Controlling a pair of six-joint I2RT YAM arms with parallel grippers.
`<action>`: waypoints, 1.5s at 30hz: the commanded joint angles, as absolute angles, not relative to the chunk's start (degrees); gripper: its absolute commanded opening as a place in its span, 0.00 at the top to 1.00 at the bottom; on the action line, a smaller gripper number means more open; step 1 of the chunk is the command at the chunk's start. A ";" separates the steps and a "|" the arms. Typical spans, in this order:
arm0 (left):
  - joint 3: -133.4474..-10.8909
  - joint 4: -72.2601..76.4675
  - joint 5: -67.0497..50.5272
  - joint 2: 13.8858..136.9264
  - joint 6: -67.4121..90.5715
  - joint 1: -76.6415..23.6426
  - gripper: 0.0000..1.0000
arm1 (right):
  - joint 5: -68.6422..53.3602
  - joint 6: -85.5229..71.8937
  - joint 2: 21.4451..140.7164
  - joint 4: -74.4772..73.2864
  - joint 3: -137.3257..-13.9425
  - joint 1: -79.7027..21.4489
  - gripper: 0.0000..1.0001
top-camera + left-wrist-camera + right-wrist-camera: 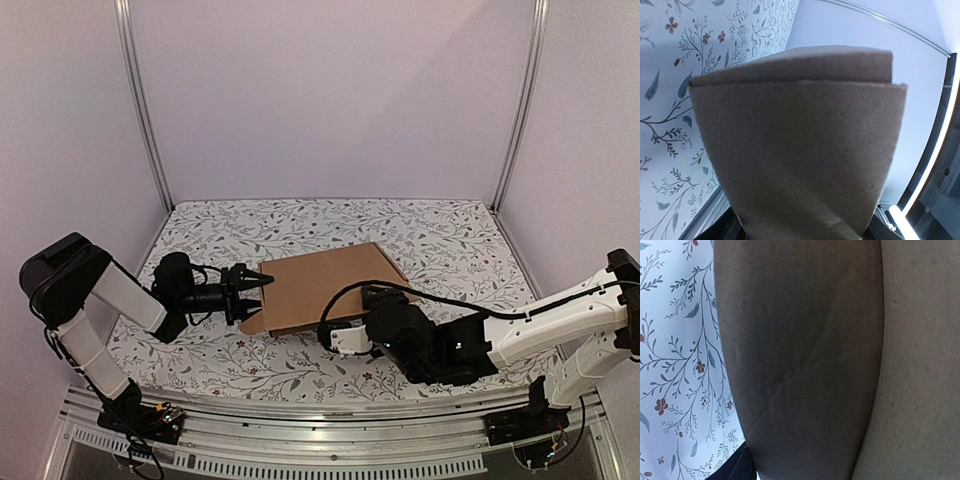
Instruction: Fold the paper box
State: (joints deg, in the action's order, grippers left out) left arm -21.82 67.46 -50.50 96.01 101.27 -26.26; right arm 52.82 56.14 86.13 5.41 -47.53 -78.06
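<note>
The paper box is a brown cardboard box with some depth, held tilted above the middle of the floral table. My left gripper reaches in from the left, its black fingers above and below the box's left corner, closed on it. In the left wrist view the cardboard fills the space between the jaws, with a second layer behind it. My right gripper sits at the box's near edge. Cardboard fills the right wrist view and hides the jaws; only a dark bit of one finger shows.
A floral cloth covers the table. White walls and two aluminium posts close in the back and sides. A metal rail runs along the near edge, beside both arm bases.
</note>
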 commanded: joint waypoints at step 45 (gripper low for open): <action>-45.00 -25.56 -23.03 49.99 34.62 -35.56 0.01 | 13.24 27.61 81.91 -65.40 -79.37 -65.05 0.55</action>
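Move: The box is held off the table between both hands: its middle lies about 16 cm to the right of the left hand and roughly level with it, its left edge between those fingers. A loose flap hangs some 6 cm back from the left hand, a little lower. From the right hand, which already grips the box's near right part, the middle lies about 9 cm left and 4 cm ahead. Left fingers open and rise about 10 cm off the box; the right keeps pinching, carries rightward and tips down. ##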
